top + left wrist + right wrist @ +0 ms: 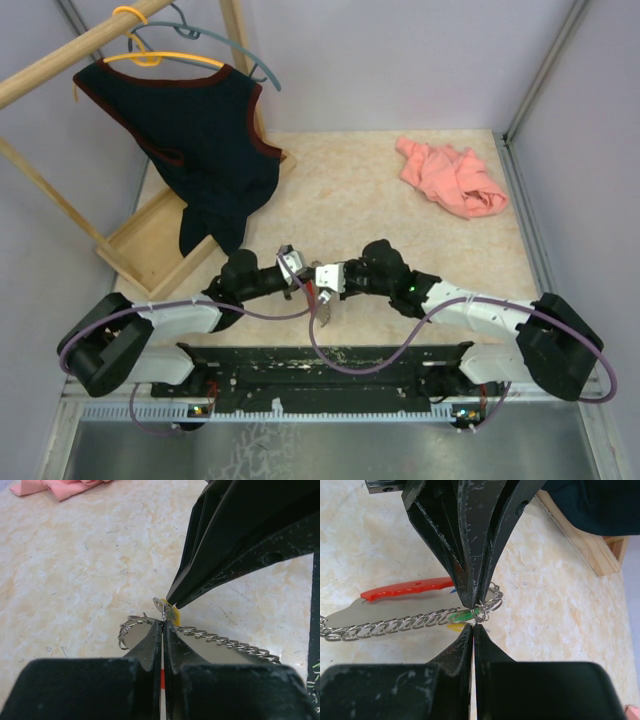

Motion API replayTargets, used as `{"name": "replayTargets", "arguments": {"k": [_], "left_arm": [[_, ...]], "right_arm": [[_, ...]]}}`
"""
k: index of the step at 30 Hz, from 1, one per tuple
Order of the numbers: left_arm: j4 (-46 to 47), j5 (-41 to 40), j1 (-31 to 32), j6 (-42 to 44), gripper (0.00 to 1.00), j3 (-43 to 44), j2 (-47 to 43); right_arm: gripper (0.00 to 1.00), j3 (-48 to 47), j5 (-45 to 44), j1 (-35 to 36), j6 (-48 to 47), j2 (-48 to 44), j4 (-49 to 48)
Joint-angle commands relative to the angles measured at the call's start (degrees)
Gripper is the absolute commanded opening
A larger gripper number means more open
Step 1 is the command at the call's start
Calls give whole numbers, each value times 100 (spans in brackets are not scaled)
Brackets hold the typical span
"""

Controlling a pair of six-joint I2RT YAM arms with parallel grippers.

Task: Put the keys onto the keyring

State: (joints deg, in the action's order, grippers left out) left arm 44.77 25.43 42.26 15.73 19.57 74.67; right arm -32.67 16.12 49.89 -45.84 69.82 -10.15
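Both grippers meet just above the table in front of the arm bases. My left gripper (302, 277) (163, 622) is shut on the wire ring (131, 626) (493, 600) of the keyring. Its silvery chain (225, 642) (390, 627) trails off sideways, and the red tag (410, 587) lies behind it. The keyring hangs as a small bundle (325, 312) in the top view. My right gripper (315, 283) (474, 626) is shut on the wire ring too, in front of a small silver key (161, 603) with a yellow cap, tip to tip with the left fingers. A green-capped key (462, 615) sits by the ring.
A pink cloth (450, 178) (55, 486) lies at the back right. At the back left, a wooden rack (150, 240) (575, 535) holds a dark vest (205, 140) on a hanger. Grey walls close in the sides and back.
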Motion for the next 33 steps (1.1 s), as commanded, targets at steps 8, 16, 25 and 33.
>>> {"name": "replayTargets", "arguments": {"k": [8, 16, 25, 33], "left_arm": [[1393, -45, 10, -975, 0, -59, -94], [2087, -116, 10, -1082, 1, -518, 23], [2229, -139, 4, -1135, 21, -626, 187], [1643, -183, 2, -871, 30, -517, 62]], "right_arm": [[0, 46, -263, 82, 40, 215, -543], [0, 92, -709, 79, -50, -97, -649], [0, -21, -482, 84, -318, -480, -413], [0, -86, -413, 84, -511, -583, -250]]}}
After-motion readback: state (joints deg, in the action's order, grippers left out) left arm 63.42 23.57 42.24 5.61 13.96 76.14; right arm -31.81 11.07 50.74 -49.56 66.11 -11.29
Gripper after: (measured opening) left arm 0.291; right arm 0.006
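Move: My two sets of fingertips almost meet, both shut on the keyring: it lies about 1 cm to the right of my left hand's point and about 1 cm to the left of my right hand's, level with both. From my left hand, the yellow key hangs some 3 cm lower, 1 cm back and 1 cm right. The grey plate with the red strip dangles roughly 4 cm back, 1 cm right and 7 cm down from that hand. My left hand lifts about 2.5 cm, its right-pointing fingers tipping up some 10 degrees, and near the top its fingers open to roughly a third, giving up their pinch on the keyring. My right hand keeps its fingers shut on the ring, edging forward about 1 cm, then rising about 2 cm while drifting slightly right. ##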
